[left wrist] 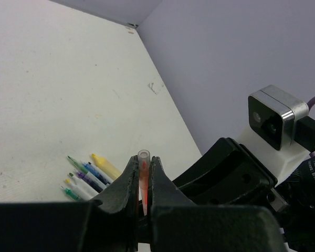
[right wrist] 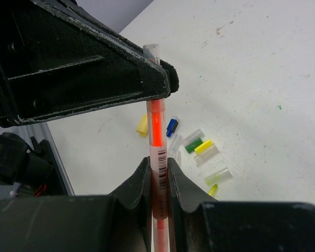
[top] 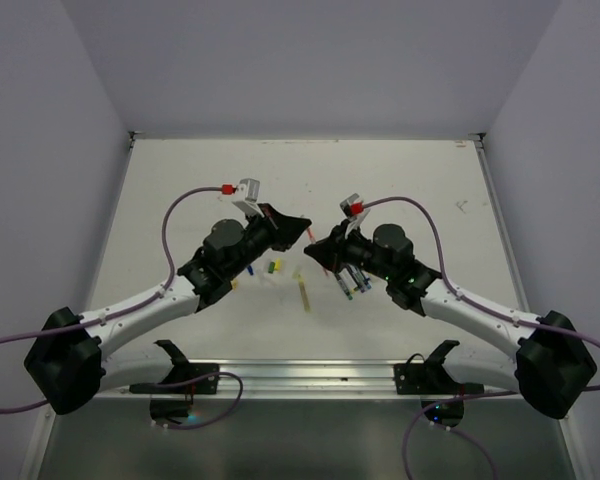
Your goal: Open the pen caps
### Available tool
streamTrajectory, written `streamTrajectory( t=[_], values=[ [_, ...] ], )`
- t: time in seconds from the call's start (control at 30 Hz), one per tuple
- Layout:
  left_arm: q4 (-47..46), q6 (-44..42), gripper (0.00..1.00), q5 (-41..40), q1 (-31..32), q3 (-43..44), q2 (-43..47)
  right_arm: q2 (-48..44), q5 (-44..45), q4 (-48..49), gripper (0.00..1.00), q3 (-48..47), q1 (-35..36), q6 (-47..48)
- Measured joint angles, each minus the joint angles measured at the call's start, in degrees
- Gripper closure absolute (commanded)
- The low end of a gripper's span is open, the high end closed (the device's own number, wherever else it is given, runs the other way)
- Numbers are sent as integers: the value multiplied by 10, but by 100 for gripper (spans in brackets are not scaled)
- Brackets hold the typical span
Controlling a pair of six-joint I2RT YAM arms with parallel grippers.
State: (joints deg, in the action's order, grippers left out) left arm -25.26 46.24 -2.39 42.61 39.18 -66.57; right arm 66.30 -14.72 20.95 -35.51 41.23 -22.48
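An orange-red pen (right wrist: 156,121) spans the gap between both grippers, above the table. My right gripper (right wrist: 158,164) is shut on its barcoded barrel. My left gripper (left wrist: 143,161) is shut on its clear cap (left wrist: 143,156), whose tip (right wrist: 152,51) pokes out past the left fingers (right wrist: 94,68). The join between cap and barrel shows below those fingers. From above, the two grippers (top: 302,229) (top: 323,250) meet nose to nose over the table's middle. Loose pen caps lie below: pale yellow (right wrist: 142,126), blue (right wrist: 171,126), green (right wrist: 193,145), yellow (right wrist: 203,146) and clear ones (right wrist: 218,176).
A row of several uncapped pens (left wrist: 89,176) (top: 350,282) lies under the right arm. One yellow pen (top: 304,292) lies alone near the front. The loose caps (top: 272,266) sit under the left arm. Walls close the table's (top: 400,180) far and side edges.
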Motion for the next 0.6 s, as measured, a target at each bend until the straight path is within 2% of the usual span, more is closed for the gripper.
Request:
streamTrajectory(
  t=[0.13,0.23,0.3,0.43,0.6],
  values=[
    [-10,13,100,-13,7,-7,-1,-10,1,24,100,24,1,-1],
    [-31,16,100,5,4,-17,-2,-11,-15,57,100,42,-1,-8],
    [-68,27,100,20,-19,-28,-4,-9,-43,72,100,58,-7,-19],
    [-194,54,100,12,-129,-38,-3,28,-115,77,100,124,-16,-50],
    [-254,67,100,17,-146,-49,2,55,-167,82,100,140,-15,-73]
  ],
)
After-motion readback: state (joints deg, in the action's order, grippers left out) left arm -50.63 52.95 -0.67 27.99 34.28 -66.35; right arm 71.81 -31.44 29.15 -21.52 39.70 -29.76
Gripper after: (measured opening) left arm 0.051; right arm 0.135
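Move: The red pen stands between the hands, still capped: from the left fingers, pinched on its cap, the barrel in the right fingers is about 5 cm below, 3 cm back and 2 cm right. Seen the other way, the cap is about 3 cm ahead, 2 cm left and 5 cm up from the right hand. On the table some 16 cm below the right hand are the yellow pen, 3 cm back and 2 cm left, the loose caps, 6 cm ahead and 10 cm left, and the other pens, 3 cm ahead and 10 cm right. The red pen's cap and barrel stay pinched as the two hands strain against each other, barely budging at first, then fly apart. The left hand carries the cap up, left and forward, about 12 cm, fingers tipping up; the right hand takes the barrel down and back about as far, tipping down, towards the yellow pen on the table. Neither grip opens. ##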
